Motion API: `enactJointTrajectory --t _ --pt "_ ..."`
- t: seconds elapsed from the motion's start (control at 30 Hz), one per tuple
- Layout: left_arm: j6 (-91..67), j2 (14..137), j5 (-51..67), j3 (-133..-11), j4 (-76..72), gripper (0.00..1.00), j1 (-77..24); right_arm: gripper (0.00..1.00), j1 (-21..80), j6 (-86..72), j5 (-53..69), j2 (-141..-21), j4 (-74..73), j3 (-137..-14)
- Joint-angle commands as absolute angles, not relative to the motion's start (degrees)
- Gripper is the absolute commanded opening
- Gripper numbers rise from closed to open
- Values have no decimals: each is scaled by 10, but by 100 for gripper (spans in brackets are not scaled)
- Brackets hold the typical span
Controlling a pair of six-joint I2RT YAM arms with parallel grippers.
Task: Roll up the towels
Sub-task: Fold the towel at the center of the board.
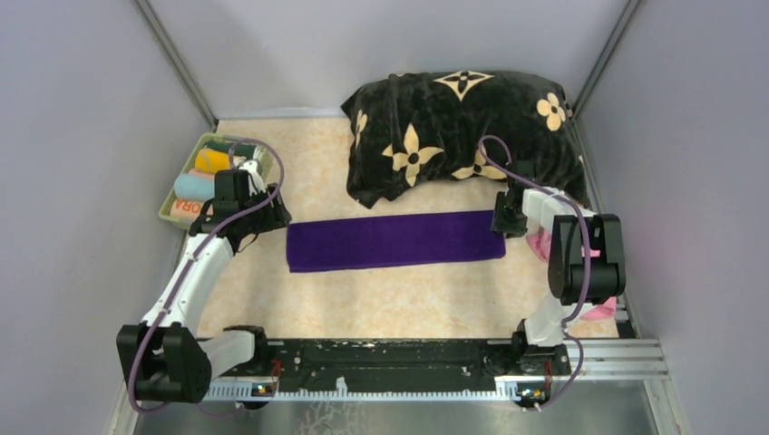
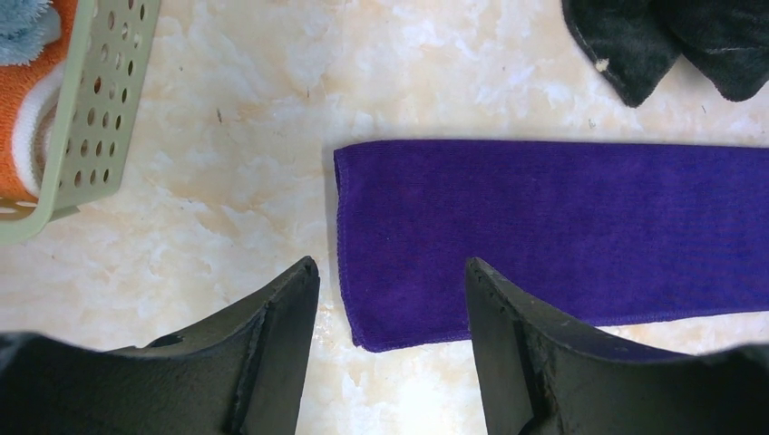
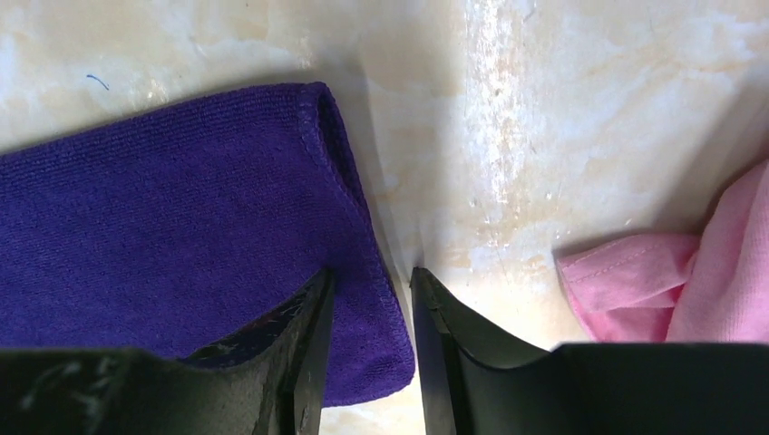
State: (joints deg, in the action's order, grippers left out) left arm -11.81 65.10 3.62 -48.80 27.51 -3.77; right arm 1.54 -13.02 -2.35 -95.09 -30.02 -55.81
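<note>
A dark purple towel lies flat as a long folded strip across the middle of the table. My left gripper hovers open just off its left end, with that end's near corner between the spread fingers. My right gripper is at the strip's right end. Its jaws have narrowed onto the hemmed edge: one finger rests on the cloth, the other stands on the table side. A pink towel lies crumpled to the right.
A pale green perforated basket at the left wall holds rolled yellow, light blue and orange towels. A big black cushion with beige flowers lies at the back, its front edge near the strip. Grey walls close in on both sides.
</note>
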Motion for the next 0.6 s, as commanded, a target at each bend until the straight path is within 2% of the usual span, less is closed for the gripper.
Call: enactJointTrajectory --t 0.0,0.1,0.2,0.37,0.57 --pt "-108 636 36 -481 274 66 -42 37 28 -127 -44 -983 -311 -577" --pt "-109 632 32 -479 274 67 -44 34 34 -127 -41 -1001 -327 -574" --pt "-106 630 24 -479 274 66 -47 26 40 -125 -36 -1017 -343 -573" --pt "-105 626 16 -478 273 67 -53 0 47 -121 -39 -1035 -353 -569" --pt "-106 625 16 -475 271 67 -66 0 50 -133 -127 -993 -364 -577"
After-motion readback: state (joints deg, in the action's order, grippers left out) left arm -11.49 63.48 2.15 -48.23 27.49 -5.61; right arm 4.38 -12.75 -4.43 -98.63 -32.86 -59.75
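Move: The right fingers already stand partly open over the middle of the purple towel's right edge, which is practically under the hand point, only about 1 cm below it. The pink towel is heaped some 18 cm to this hand's right and 8 cm back. The black cushion's middle is roughly 22 cm ahead and 8 cm left. From the left hand, that towel edge is about 47 cm to the right, nearly level fore and aft, and some 13 cm lower. Shut the right gripper fully on the purple towel's right edge, pinching the folded layers between the fingertips down at the board. Stay low as it closes and let the hand slip about 1 cm to the left, in over the towel, and barely forward, with hardly any turn of the wrist. ##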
